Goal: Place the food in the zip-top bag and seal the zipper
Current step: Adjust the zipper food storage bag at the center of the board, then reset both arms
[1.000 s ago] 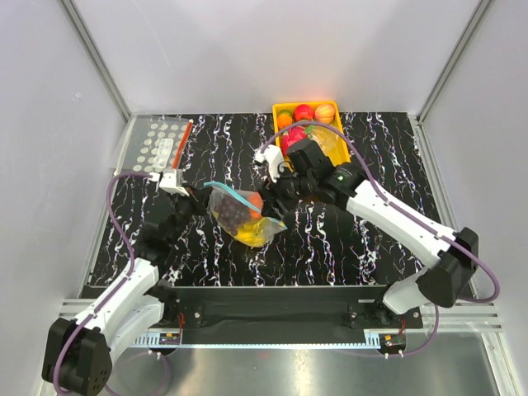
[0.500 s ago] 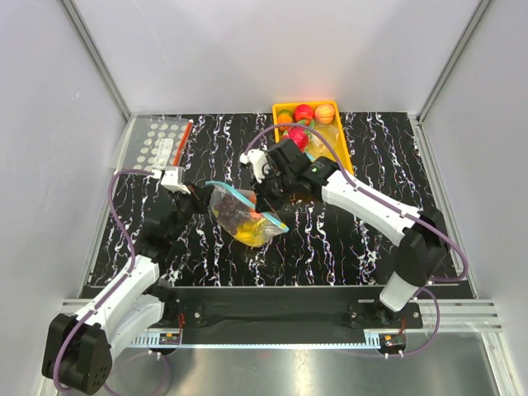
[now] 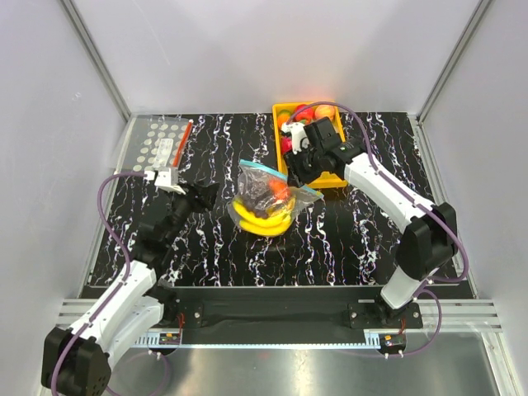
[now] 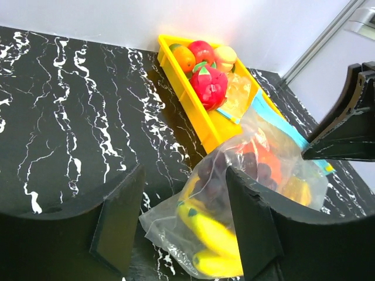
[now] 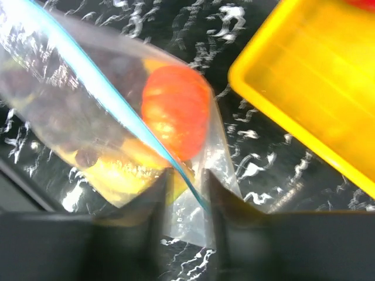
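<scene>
The clear zip-top bag point(image 3: 268, 202) is raised above the black marbled table and holds yellow bananas point(image 3: 262, 221), dark grapes point(image 3: 262, 194) and a round orange-red fruit point(image 3: 280, 191). Its teal zipper point(image 3: 257, 166) runs along the far edge. My left gripper point(image 3: 206, 195) stands open just left of the bag and apart from it; in the left wrist view the bag point(image 4: 234, 193) and bananas point(image 4: 217, 237) show beyond its fingers. My right gripper point(image 3: 297, 173) is at the bag's right end. In the blurred right wrist view the zipper point(image 5: 111, 99) passes through the narrow gap of that gripper point(image 5: 186, 175).
A yellow tray point(image 3: 277, 132) with several more toy fruits point(image 3: 322, 111) stands at the back, right behind the right gripper. A white-dotted bag with a red strip point(image 3: 161, 144) lies at the back left. Grey walls close in the table on three sides.
The left gripper has let go of the bag and opened, staying to its left. The right gripper dragged the bag rightward toward the tray, and its jaws have eased apart again.
</scene>
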Controlling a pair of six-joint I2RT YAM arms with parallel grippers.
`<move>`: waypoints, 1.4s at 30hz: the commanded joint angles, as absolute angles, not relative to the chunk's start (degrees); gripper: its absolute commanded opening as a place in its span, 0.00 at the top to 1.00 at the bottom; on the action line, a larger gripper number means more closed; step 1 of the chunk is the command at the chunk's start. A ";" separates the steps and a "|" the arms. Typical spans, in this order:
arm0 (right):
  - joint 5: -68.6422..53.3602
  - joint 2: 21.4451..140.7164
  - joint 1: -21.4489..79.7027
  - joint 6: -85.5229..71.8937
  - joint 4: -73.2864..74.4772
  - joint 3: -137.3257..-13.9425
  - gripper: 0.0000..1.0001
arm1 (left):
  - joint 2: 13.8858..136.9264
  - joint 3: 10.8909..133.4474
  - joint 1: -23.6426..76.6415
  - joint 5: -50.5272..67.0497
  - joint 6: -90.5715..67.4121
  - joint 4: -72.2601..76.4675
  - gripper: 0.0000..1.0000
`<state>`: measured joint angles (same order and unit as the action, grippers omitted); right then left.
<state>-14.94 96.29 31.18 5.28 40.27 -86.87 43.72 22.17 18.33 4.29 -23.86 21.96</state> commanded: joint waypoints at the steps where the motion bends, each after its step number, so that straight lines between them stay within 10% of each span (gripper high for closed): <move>1: -9.85 94.22 31.56 4.58 39.90 -91.14 0.51 | 42.63 24.78 18.63 5.62 -24.87 22.42 0.37; 3: -5.03 94.57 31.55 3.35 39.90 -93.16 0.16 | 42.02 25.22 18.63 5.80 -24.96 20.83 0.36; 6: -0.54 93.00 31.55 1.59 38.42 -93.08 0.09 | 39.64 25.49 18.81 5.71 -25.05 18.64 0.35; 21: 3.59 62.69 31.46 -9.13 25.68 -71.65 0.00 | 29.09 40.24 18.72 8.52 -22.86 -8.77 0.01; 42: 12.66 29.89 31.46 -12.92 26.46 -50.27 0.00 | 11.96 38.59 18.72 1.76 -9.14 -27.07 0.01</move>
<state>10.83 30.92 31.35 -12.03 28.18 -50.41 13.65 38.85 18.55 3.36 -11.07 -28.71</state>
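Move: The food bag's middle lies about 8 cm to the left of the right gripper, 3 cm back and some 10 cm below; the yellow tray is centred 15 cm ahead of that gripper and 6 cm to its right, 16 cm lower. From the left gripper, the food bag is about 13 cm to the right and 5 cm ahead, 15 cm below. The yellow tray is some 27 cm to the left gripper's right, 22 cm ahead and 20 cm down. Finish opening the right fingers fully to let go of the food bag's blue zipper, easing a few centimetres forward and right, then swing back, right and up, about 15 cm to the right overall, turning clockwise and tipping the fingers up from their downward slant. Draw the already free left gripper back some 11 cm and slightly left, spreading its fingers wide; rise first, then partly sink. ##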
